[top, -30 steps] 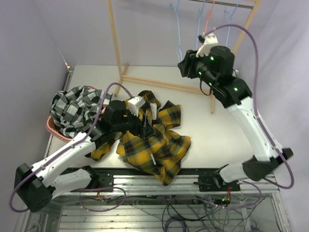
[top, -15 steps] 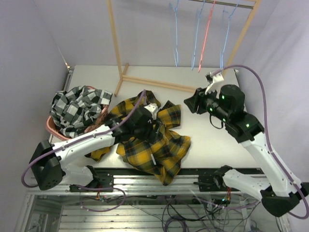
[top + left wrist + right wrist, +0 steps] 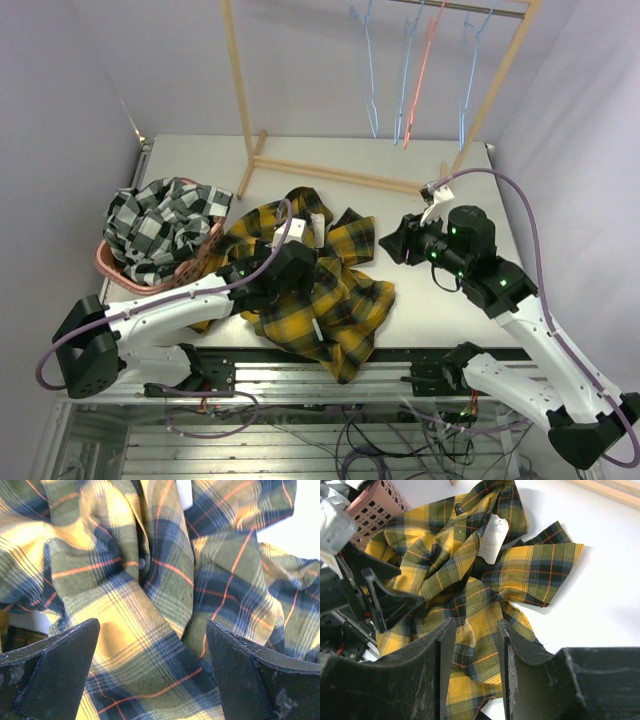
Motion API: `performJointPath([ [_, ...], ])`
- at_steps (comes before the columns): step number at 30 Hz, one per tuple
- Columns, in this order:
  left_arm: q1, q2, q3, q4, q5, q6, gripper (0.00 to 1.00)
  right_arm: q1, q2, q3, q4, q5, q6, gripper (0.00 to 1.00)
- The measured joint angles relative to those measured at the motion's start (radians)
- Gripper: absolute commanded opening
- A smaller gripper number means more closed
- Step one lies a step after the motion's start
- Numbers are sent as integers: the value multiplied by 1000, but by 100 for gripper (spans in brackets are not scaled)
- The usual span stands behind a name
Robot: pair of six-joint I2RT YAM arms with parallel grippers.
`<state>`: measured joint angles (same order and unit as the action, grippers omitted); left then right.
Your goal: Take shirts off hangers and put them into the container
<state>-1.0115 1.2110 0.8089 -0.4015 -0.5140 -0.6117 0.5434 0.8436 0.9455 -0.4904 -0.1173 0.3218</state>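
Note:
The yellow-and-black plaid shirt (image 3: 330, 300) lies crumpled on the table's middle, off any hanger. My left gripper (image 3: 300, 268) hovers right over it, open wide, with plaid cloth (image 3: 150, 580) below the gap and nothing pinched (image 3: 152, 625). My right gripper (image 3: 393, 240) hangs to the right of the shirt (image 3: 470, 575), open, its fingers (image 3: 476, 622) empty. The black-and-white checked shirt (image 3: 160, 225) is heaped in the salmon-pink container (image 3: 108, 265) at the left. Bare hangers, light blue (image 3: 370, 80) and pink-red (image 3: 424, 75), hang on the rack.
The light wooden rack frame (image 3: 330, 172) stands across the back of the table, one post (image 3: 236, 70) at the left and one (image 3: 495, 80) at the right. The container's slotted wall (image 3: 380, 502) shows beside the left arm (image 3: 380, 600). A white tag (image 3: 492, 539) sits on the plaid shirt.
My right arm dropped from the hangers to low beside the plaid shirt, its jaws narrowing. My left gripper dropped lower over the shirt and opened wider. The hangers swung.

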Motion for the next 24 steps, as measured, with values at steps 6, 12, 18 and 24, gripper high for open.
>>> performJointPath([
  [6,0,120,116,-31,-17,-17,99,0,-34,-43,13,0,-1,39],
  [12,0,145,48,57,88,-9,99,0,-53,-56,7,13,-1,39],
  [18,0,247,-3,153,107,-5,99,0,-154,-56,-2,48,-3,39],
  [24,-23,420,5,246,118,25,97,0,-237,-63,-13,88,1,39],
])
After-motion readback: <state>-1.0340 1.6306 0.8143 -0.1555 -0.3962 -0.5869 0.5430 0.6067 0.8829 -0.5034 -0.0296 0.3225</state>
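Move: The yellow plaid shirt lies spread under the open left hand, its middle some 3 cm to the right, level fore and aft and about 11 cm below. Its white tag is roughly 10 cm ahead and 4 cm right, at about the same depth. The basket with the checkered shirt stands some 32 cm left and 9 cm farther out. From the right hand, the plaid shirt's middle lies about 16 cm left, 2 cm back and 24 cm below. The wide-open left fingers come down onto the heaped middle of the plaid shirt and end with their tips among its folds, not yet closing. The hand first edges right, then sinks ever faster, about 11 cm down and 5 cm right in all, tipping slightly steeper. The right hand, holding nothing, backs off from the shirt, right, up and back, about 5 cm. ##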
